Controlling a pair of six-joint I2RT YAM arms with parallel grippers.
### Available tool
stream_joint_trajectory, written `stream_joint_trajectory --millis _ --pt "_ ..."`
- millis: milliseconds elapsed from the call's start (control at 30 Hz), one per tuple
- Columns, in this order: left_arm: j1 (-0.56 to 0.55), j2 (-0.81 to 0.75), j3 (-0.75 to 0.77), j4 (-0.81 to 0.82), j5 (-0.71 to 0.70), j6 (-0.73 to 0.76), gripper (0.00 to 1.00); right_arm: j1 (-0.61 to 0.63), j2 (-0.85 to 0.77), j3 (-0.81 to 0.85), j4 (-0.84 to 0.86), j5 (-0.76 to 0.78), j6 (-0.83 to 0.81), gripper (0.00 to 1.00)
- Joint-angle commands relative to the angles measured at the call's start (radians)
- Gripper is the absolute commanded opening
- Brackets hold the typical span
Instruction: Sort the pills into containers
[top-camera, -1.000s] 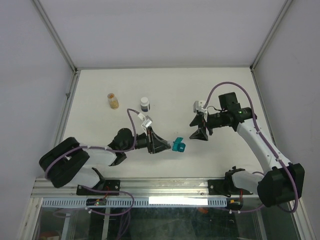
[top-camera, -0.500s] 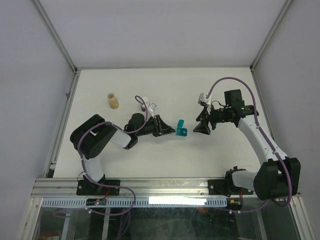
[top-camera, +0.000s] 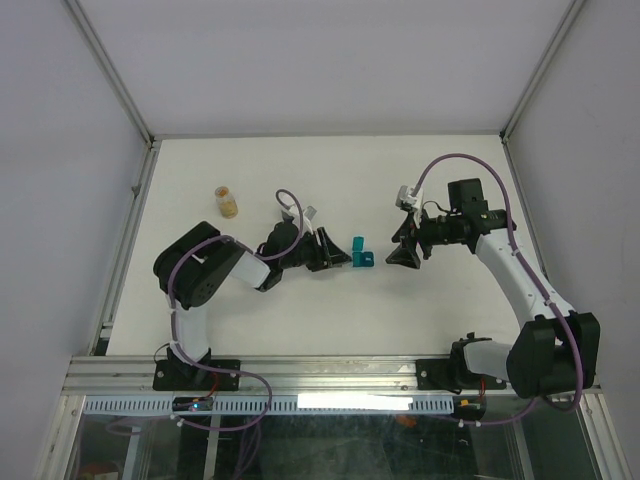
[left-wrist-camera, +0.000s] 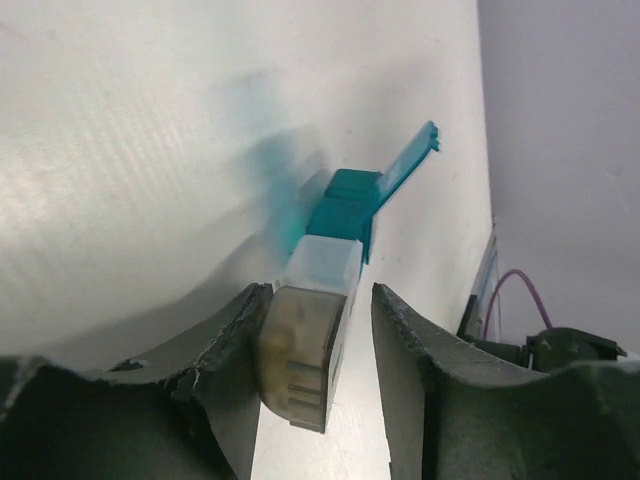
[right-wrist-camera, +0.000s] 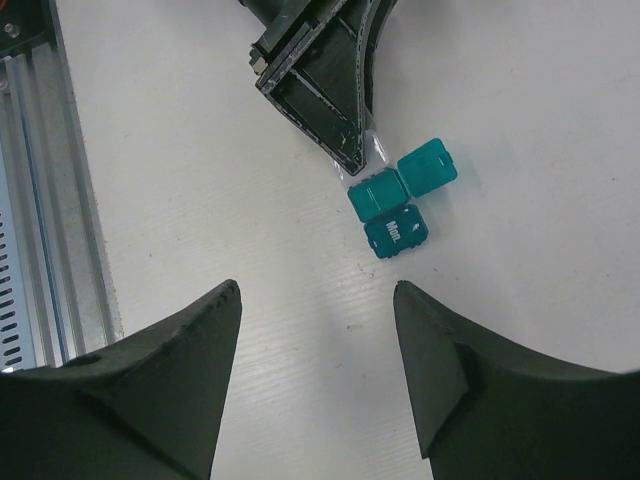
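Observation:
The teal-blue container (top-camera: 361, 256) lies mid-table with its lid flipped up; the right wrist view shows it from above (right-wrist-camera: 400, 205). Joined to its near end is the small grey, see-through container (left-wrist-camera: 305, 345), with something yellowish showing through its wall. My left gripper (top-camera: 338, 256) (left-wrist-camera: 318, 296) straddles the grey container. One finger touches it and a clear gap separates the other finger from it, so the jaws are open. My right gripper (top-camera: 404, 254) (right-wrist-camera: 316, 290) hovers open just right of the teal container, with nothing between its fingers. No loose pills show.
An amber bottle (top-camera: 228, 202) with a light cap stands at the back left. The left arm's body lies across the table's left middle. The metal rail (right-wrist-camera: 40, 200) runs along the near edge, and grey walls enclose the table.
The left arm carried the joined containers away from the near edge toward mid-table, then parted its jaws from the grey one. The right gripper shifted back slightly, then held still.

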Motion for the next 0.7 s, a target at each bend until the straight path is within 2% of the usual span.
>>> stream_joint_trajectory --millis 0,100,233,667 --pt "0.001 -0.105 -0.008 -0.114 -0.102 0.102 0.49 -0.003 -0.003 0.018 0.024 -0.008 0.007 0.66" --pt "0.003 -0.17 -0.033 -0.202 -0.167 0.166 0.57 -0.003 -0.005 0.017 0.023 -0.007 0.007 0.66" --pt "0.002 -0.248 -0.067 -0.276 -0.224 0.222 0.62 -0.003 -0.005 0.018 0.021 -0.008 0.006 0.66" --pt "0.022 -0.564 -0.14 -0.415 -0.309 0.406 0.65 -0.005 -0.013 0.018 0.016 -0.011 0.003 0.66"
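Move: The gray end of the pill container is between my left fingertips, which have already begun to loosen; the container's middle is about 4 cm to the right and 1 cm ahead of that hand, a touch below it. The white bottle is some 13 cm ahead and 14 cm left, and the amber bottle about 15 cm ahead and 31 cm left. From my idle right hand, the container's middle lies roughly 10 cm left, 4 cm ahead and 14 cm lower. I spread my left fingers wide to let go of the container's gray end, dipping slightly at first, and draw that hand about 7 cm to my left. I rise roughly 4 cm, mostly late, while the wrist turns some 25 degrees and the fingertips tip further down, leaving the container just off their ends. ##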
